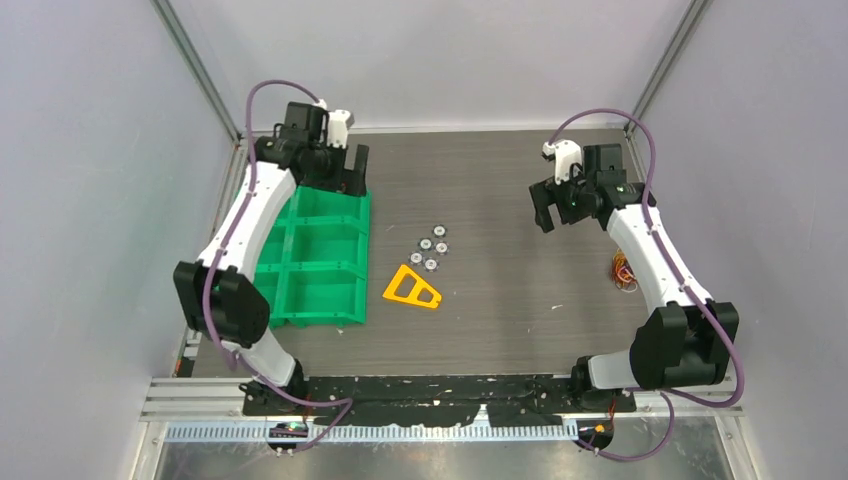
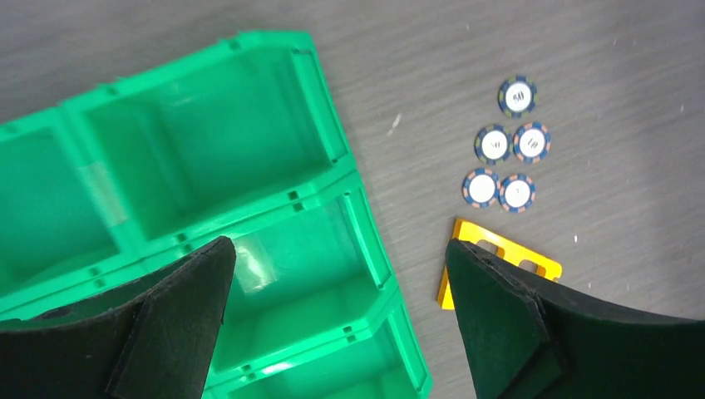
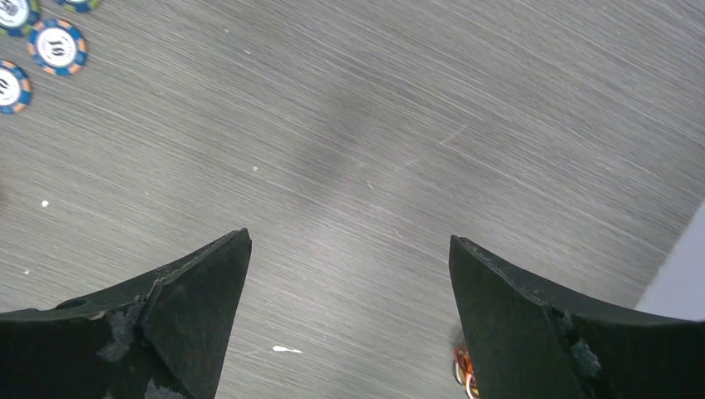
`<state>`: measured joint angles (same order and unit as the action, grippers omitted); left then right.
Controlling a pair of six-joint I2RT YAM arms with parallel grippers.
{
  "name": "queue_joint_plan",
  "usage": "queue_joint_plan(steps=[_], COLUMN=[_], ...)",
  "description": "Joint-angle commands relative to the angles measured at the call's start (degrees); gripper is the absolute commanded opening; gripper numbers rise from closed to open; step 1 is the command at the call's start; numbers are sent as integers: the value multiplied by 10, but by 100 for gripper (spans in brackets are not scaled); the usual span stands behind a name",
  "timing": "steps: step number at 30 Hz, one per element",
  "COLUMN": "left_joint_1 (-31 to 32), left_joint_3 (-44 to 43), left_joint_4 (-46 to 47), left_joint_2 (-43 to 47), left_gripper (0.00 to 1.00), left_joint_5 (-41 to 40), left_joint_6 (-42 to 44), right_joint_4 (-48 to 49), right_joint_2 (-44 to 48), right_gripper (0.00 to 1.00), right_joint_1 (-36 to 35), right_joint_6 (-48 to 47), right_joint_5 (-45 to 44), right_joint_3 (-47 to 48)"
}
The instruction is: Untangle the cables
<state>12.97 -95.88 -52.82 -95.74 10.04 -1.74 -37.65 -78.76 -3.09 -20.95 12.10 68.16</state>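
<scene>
The cables (image 1: 624, 272) are a small bunch of orange, yellow and red wires on the table at the right, partly hidden under the right arm's forearm. A sliver of them shows in the right wrist view (image 3: 462, 371) beside the right finger. My right gripper (image 1: 547, 207) (image 3: 349, 324) is open and empty, held above the bare table just to the left of the bunch. My left gripper (image 1: 345, 168) (image 2: 337, 324) is open and empty above the far end of the green tray, far from the cables.
A green compartment tray (image 1: 290, 300) (image 2: 249, 50) lies at the left. Several blue poker chips (image 1: 430, 250) (image 2: 507, 154) (image 3: 56, 46) and a yellow triangular plastic piece (image 1: 412, 289) (image 2: 499, 249) lie mid-table. Walls enclose the table; a white wall edge (image 3: 677, 274) shows near the cables.
</scene>
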Motion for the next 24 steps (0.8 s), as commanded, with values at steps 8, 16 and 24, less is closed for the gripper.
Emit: queue_joint_plan(steps=[8,16,24], left_joint_1=[-1,-1,-1], left_joint_3=[-52,47,49], left_joint_4=[105,204,205], left_joint_2=[99,153,133], left_gripper=[99,99,100], left_joint_5=[-16,-27,-19], left_joint_6=[82,68,59], right_joint_4=[-179,-246,-245], right_joint_2=[-78,-202,-295], right_gripper=[95,95,98], right_joint_1=[88,111,123], right_joint_6=[-116,-175,-210], right_joint_5=[-106,-198,-237], right_joint_3=[114,179,185])
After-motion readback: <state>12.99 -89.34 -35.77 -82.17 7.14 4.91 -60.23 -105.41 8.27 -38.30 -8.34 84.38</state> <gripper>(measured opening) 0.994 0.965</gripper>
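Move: The cable tangle lies by the right-hand wall, about 20 cm to the right of my right hand, some 8 cm back and 16 cm below. An orange-and-black chip sits some 8 cm farther out than the tangle, about 20 cm to the hand's right; the five poker chips are roughly level ahead and about 28 cm to its left, all on the table. From my left hand the tangle is some 67 cm right, 15 cm back and 20 cm down. I swing my open right hand about 14 cm to the right towards the cable tangle, level at first and then sinking some 8 cm, while its fingers tip about 30 degrees to point nearly straight down and roll out to the right. Meanwhile I lift my open left hand some 12 cm above the green tray, tilting its fingers up by 25 degrees, and let it settle back slightly. ##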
